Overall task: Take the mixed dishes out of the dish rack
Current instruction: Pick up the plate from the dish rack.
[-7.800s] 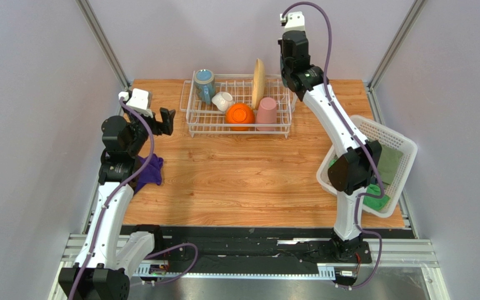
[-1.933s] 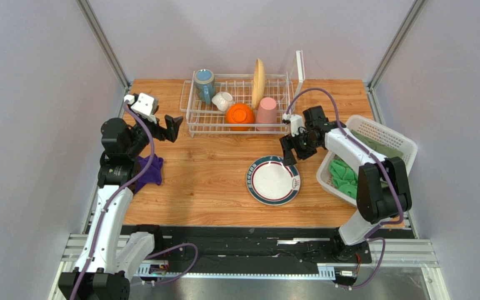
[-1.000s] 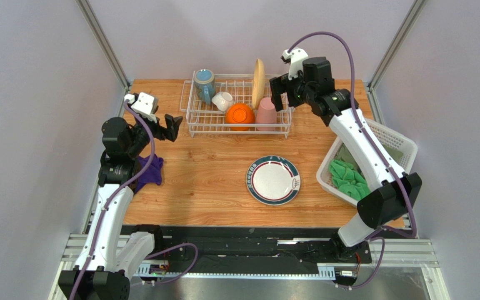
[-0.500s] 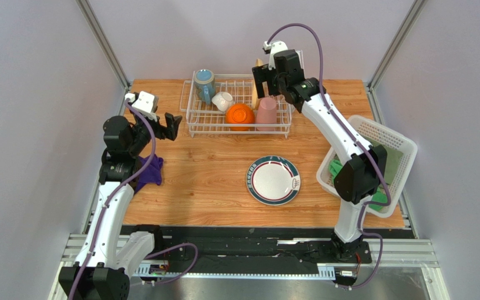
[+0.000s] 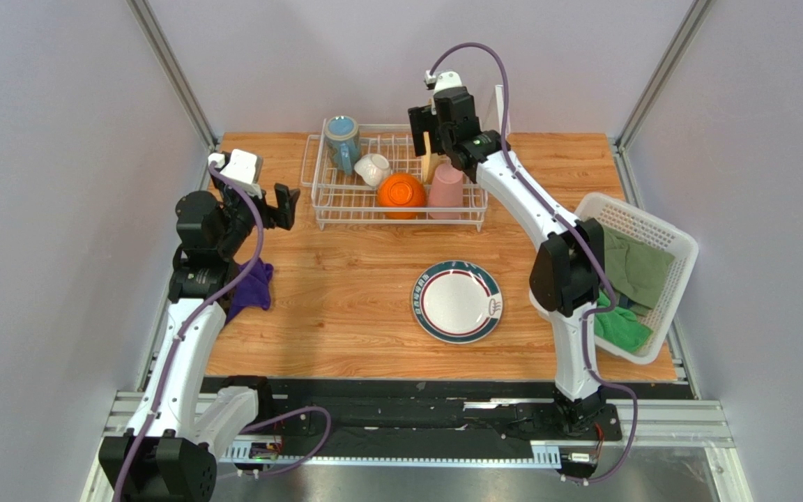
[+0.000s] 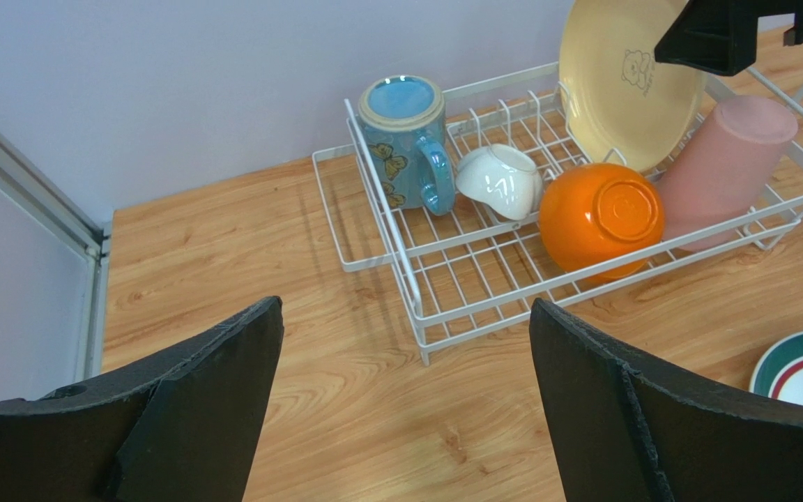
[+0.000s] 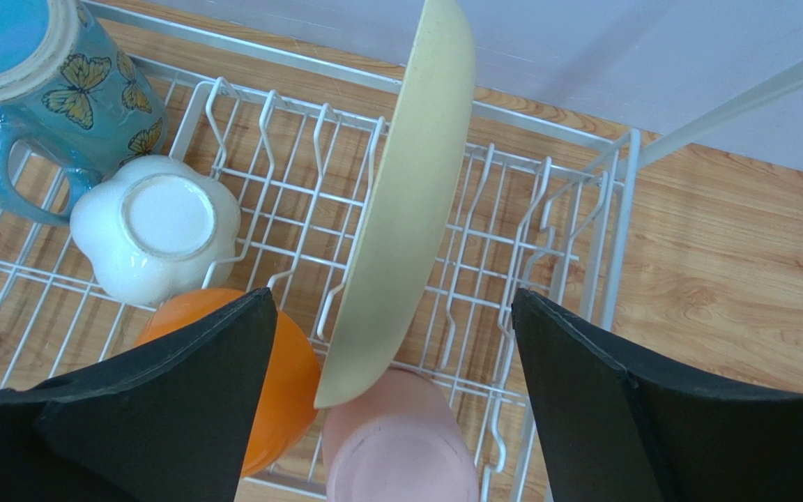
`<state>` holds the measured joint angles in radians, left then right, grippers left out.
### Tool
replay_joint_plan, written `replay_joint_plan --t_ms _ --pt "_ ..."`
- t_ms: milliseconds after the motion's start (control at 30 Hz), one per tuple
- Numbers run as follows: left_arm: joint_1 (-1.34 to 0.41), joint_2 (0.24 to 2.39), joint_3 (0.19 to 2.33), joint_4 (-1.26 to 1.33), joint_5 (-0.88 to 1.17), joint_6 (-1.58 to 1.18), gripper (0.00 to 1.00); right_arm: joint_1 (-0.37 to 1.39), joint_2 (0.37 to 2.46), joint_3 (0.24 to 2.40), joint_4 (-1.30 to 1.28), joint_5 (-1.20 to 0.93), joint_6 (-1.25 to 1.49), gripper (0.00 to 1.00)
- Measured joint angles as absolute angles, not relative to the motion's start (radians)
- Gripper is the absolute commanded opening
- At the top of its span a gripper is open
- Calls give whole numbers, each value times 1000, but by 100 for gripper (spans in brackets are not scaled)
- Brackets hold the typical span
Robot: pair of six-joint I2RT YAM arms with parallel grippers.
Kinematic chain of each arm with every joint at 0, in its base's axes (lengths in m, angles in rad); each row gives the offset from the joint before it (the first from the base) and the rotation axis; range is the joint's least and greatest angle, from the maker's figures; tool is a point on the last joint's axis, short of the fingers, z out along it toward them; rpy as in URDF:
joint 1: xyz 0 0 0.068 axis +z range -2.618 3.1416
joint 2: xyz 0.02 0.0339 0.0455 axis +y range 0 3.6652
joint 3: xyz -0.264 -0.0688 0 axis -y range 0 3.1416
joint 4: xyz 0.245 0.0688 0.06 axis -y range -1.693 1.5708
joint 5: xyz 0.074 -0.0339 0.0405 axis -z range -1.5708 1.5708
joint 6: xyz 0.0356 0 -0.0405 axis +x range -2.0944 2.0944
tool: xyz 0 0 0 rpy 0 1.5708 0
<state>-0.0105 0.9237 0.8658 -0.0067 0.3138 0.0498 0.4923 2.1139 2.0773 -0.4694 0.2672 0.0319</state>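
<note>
The white wire dish rack [image 5: 322,199] stands at the back of the table. In it are a blue mug [image 5: 342,140], a small white bowl [image 5: 372,167], an orange bowl [image 5: 402,195], a pink tumbler [image 5: 446,189] and an upright cream-yellow plate [image 7: 411,199]. My right gripper [image 7: 393,345] hovers open above the rack, its fingers either side of the plate's top edge without touching it. The dark-rimmed plate [image 5: 457,301] lies flat on the table in front of the rack. My left gripper [image 6: 406,366] is open and empty, left of the rack.
A white lattice basket [image 5: 659,243] with green cloths [image 5: 634,270] sits at the right table edge. A purple cloth [image 5: 252,287] lies near the left arm. The rack's tall white panel [image 5: 501,109] rises behind the right gripper. Grey walls enclose the table.
The right arm has swung left from the rack's right end to above the cream-yellow plate, and its jaws have opened wide. The left arm has hardly moved.
</note>
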Motion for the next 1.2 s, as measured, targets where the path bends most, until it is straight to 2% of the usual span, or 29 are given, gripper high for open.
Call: replay_joint_plan --t_ms 200,367,400,700,933,1200 --pt "-10 927 863 -2 305 50 96 493 2173 2086 -432 277 34 84" --pt "-10 929 863 -1 305 50 96 493 2206 2096 -411 278 36 76" --pt "-10 930 863 -1 305 50 96 493 2211 2099 -406 278 37 72" --pt "-10 930 862 1 305 51 96 492 2221 2129 -381 268 38 60" --pt "-10 930 862 1 305 50 97 492 2226 2129 -375 267 38 57" --pt "-10 930 862 1 305 50 97 492 2242 2136 -364 272 37 42"
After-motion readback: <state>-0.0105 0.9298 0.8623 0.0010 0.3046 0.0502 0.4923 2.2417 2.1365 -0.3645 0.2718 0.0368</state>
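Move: The yellow plate stands on edge in the rack, its middle about 6 cm ahead of the right hand, 1 cm left and 5 cm lower. The pink cup is some 3 cm back and 2 cm right of that hand, the orange bowl 3 cm back and 6 cm left, the white cup 1 cm ahead and 12 cm left, all about 10 cm below. From the left hand the plate lies roughly 24 cm ahead, 28 cm right and 13 cm lower. The right hand eases forward and down, about 3 cm each, half closing its fingers astride the plate's near rim. ##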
